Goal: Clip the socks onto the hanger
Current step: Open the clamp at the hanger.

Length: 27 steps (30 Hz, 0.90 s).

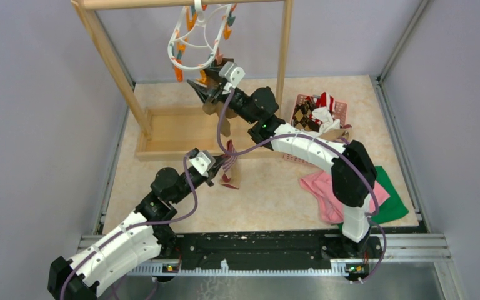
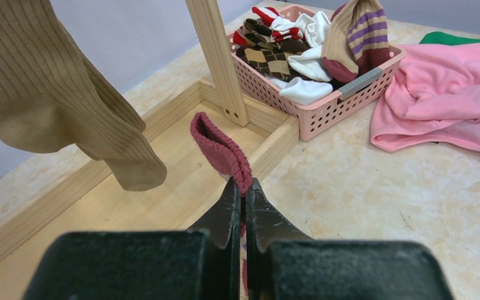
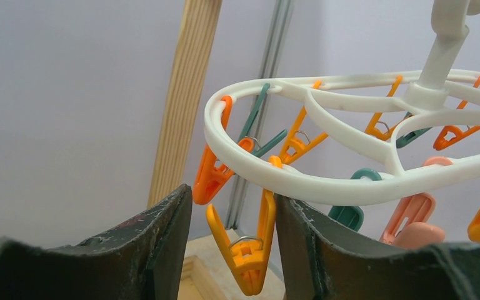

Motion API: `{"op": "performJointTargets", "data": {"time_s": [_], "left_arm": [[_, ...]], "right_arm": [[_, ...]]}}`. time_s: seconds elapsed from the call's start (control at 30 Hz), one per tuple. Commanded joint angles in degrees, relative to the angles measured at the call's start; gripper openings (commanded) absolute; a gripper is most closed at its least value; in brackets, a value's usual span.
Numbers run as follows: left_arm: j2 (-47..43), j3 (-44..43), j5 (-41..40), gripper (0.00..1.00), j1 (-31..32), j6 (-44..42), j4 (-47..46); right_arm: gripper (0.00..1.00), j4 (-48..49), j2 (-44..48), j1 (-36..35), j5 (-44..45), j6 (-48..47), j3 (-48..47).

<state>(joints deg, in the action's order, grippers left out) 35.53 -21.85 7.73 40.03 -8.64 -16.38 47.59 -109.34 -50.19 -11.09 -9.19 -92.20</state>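
Observation:
The white hanger [image 1: 172, 44] hangs by its hook from the wooden rack's top bar, orange and teal clips dangling from its ring [image 3: 325, 181]. My right gripper [image 3: 232, 212] is open and straddles one orange clip [image 3: 245, 253]. Its right finger touches the clip; the left finger stands apart. An olive-brown sock [image 1: 223, 117] hangs just below that gripper [image 1: 199, 87], also seen in the left wrist view [image 2: 56, 94]. My left gripper [image 2: 245, 187] is shut on a tan sock's maroon cuff [image 2: 222, 150], holding it above the floor [image 1: 230, 167].
A pink basket [image 2: 325, 109] of more socks sits at the back right [image 1: 342, 107], beside the rack's right post [image 2: 215, 56]. A pink cloth [image 1: 322, 187] and a green cloth [image 1: 392, 201] lie to the right. The rack's wooden base frame [image 1: 175, 128] lies under the hanger.

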Motion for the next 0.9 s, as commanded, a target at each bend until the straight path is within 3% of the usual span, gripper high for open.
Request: {"op": "performJointTargets", "data": {"time_s": [0.0,0.43,0.73,0.87], "left_arm": [[0.1,-0.7,1.0,0.00,-0.3,0.6,-3.1],[0.2,-0.8,1.4,0.00,-0.5,0.7,-3.3],[0.1,-1.0,1.7,0.00,-0.7,0.7,-3.2],[0.2,-1.1,1.8,0.00,-0.9,0.7,-3.6]], "right_arm": [[0.51,2.5,4.0,-0.1,0.7,0.6,0.2],[0.46,1.5,4.9,-0.1,1.1,0.4,0.6],[0.16,0.6,4.9,-0.1,0.5,0.4,0.0],[0.07,0.2,5.0,0.1,0.1,0.9,-0.2]]}}
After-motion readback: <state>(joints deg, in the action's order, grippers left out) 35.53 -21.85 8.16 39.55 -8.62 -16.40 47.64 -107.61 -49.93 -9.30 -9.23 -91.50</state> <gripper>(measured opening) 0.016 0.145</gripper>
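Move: The yellow clamp on the hanger's near rim already stands between the right hand's half-open fingers, its middle about 1 cm ahead and 1 cm below. Along the rim, a teal clamp sits some 4 cm ahead and 3 cm right, a pink one about 7 cm ahead and 5 cm right; an orange one lies roughly 6 cm left and 1 cm ahead. From the left hand, the yellow clamp is about 15 cm ahead, 6 cm left and 20 cm up. Rightward and up by only about 1.5 cm in all, with hardly any turn, the right hand eases back along its own pointing line beneath the hanger's rim. Its fingers then close from half open to nearly shut, pinching the yellow clamp's two handles from either side, with the gripper's effort climbing clearly as they meet. The left hand stays put and keeps its hold on the striped sock. ##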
